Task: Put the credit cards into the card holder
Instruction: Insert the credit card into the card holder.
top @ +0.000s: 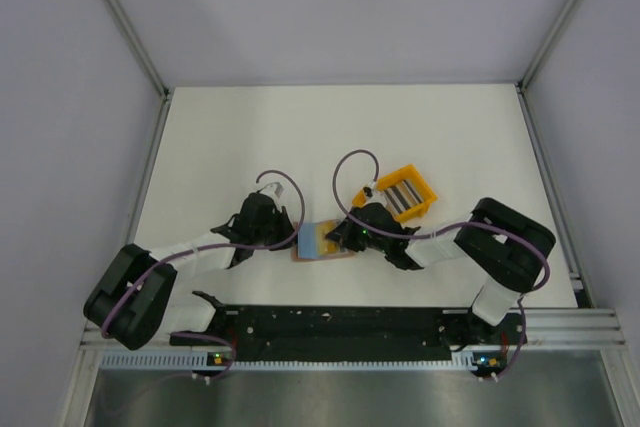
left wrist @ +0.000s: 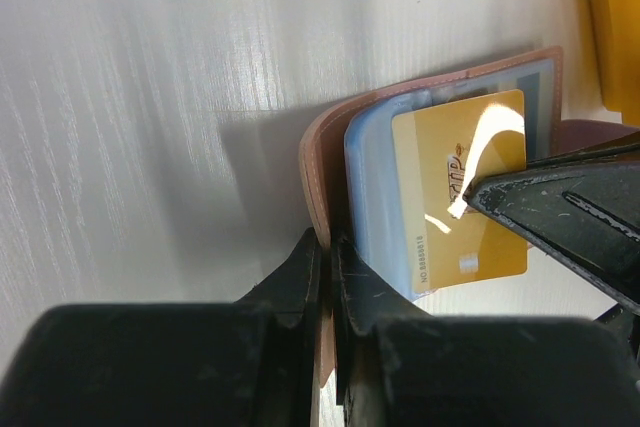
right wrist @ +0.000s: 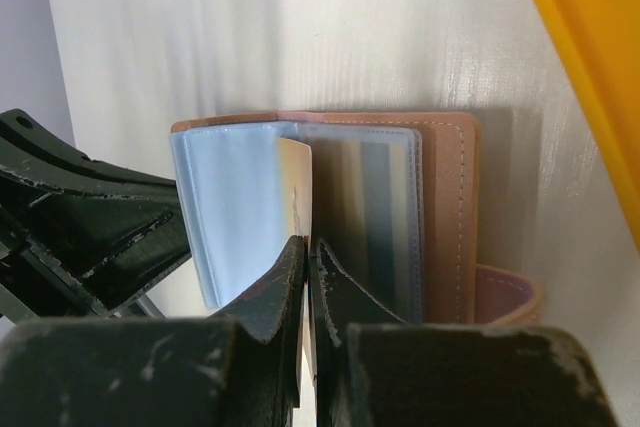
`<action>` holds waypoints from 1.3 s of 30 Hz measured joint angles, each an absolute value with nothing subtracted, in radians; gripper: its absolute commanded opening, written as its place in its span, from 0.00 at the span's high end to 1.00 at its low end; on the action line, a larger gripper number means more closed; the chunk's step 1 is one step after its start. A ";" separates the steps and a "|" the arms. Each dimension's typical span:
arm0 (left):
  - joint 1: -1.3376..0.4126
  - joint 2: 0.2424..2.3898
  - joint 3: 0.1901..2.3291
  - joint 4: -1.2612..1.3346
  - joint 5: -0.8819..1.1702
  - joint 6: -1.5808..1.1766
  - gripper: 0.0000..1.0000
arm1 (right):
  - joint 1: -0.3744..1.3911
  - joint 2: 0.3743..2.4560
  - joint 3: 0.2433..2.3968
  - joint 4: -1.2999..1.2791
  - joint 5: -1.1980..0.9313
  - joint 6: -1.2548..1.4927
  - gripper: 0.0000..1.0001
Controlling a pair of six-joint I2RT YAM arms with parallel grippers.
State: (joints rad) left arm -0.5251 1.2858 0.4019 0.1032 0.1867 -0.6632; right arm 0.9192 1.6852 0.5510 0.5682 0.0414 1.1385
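Note:
The card holder [top: 330,250] lies open between the two arms, its tan cover [right wrist: 449,207] flat and its light blue plastic sleeves [right wrist: 225,209] raised. My left gripper [left wrist: 326,243] is shut on the edge of the tan cover [left wrist: 318,162]. A gold credit card [left wrist: 455,187] stands on edge between the sleeves, and my right gripper [right wrist: 309,244] is shut on it [right wrist: 296,179]. The right gripper's finger [left wrist: 565,209] crosses the card in the left wrist view. More credit cards [top: 403,195] stand in the yellow tray [top: 430,190].
The yellow tray [right wrist: 590,57] sits just right of and behind the card holder, close to the right wrist. The left gripper's black body [right wrist: 85,232] is close on the left of the holder. White table surface [top: 300,137] stretches behind, bounded by grey walls.

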 measured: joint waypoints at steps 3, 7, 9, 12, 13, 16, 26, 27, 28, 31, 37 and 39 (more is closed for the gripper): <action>-0.525 1.286 0.402 0.104 0.187 -0.663 1.00 | 0.929 1.693 0.559 0.569 0.049 1.139 0.99; -0.525 1.286 0.401 0.104 0.187 -0.663 1.00 | 0.937 1.696 0.566 0.568 0.056 1.145 0.90; -0.525 1.286 0.401 0.105 0.186 -0.663 1.00 | 0.938 1.698 0.569 0.557 0.056 1.143 0.82; -0.525 1.286 0.401 0.106 0.186 -0.663 1.00 | 0.941 1.699 0.580 0.524 0.056 1.127 0.74; -0.525 1.286 0.401 0.106 0.186 -0.663 1.00 | 0.944 1.697 0.586 0.510 0.056 1.124 0.72; -0.525 1.286 0.401 0.106 0.186 -0.664 1.00 | 0.953 1.676 0.614 0.444 0.074 1.087 0.68; -0.525 1.295 0.401 0.120 0.191 -0.663 1.00 | 0.958 1.633 0.678 0.268 0.103 0.952 0.67; -0.525 1.295 0.401 0.120 0.191 -0.664 1.00 | 0.958 1.636 0.683 0.264 0.099 0.945 0.67; -0.525 1.295 0.401 0.120 0.191 -0.663 1.00 | 0.958 1.643 0.689 0.262 0.093 0.941 0.67; -0.525 1.296 0.401 0.121 0.193 -0.663 1.00 | 0.959 1.674 0.722 0.256 0.072 0.928 0.67; -0.525 1.296 0.401 0.121 0.193 -0.663 1.00 | 0.965 1.715 0.783 0.215 0.039 0.903 0.67; -0.525 1.296 0.401 0.121 0.193 -0.663 1.00 | 0.970 1.721 0.795 0.205 0.036 0.893 0.67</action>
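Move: The right hand still pinches the gold card, already partly tucked in. The card holder's left pocket, where it is going, has its middle about 5 cm to the hand's left, 1 cm back and 2 cm lower; the holder's right half lies some 2 cm right, 1 cm back and 2 cm lower. The orange box is about 15 cm right and 9 cm ahead. From the left hand the pocket is roughly 3 cm right, 1 cm back and a little lower. Leftward a nudge, the right hand then opens its fingers about a third, letting go of the card, and draws back right about 1 cm. It then pushes some 2.5 cm left to follow the card into the pocket, rolling its left side down about 15 degrees and turning roughly 10 degrees counter-clockwise, fingertips at the card's exposed strip. The left hand keeps its pinch on the holder's left edge. ##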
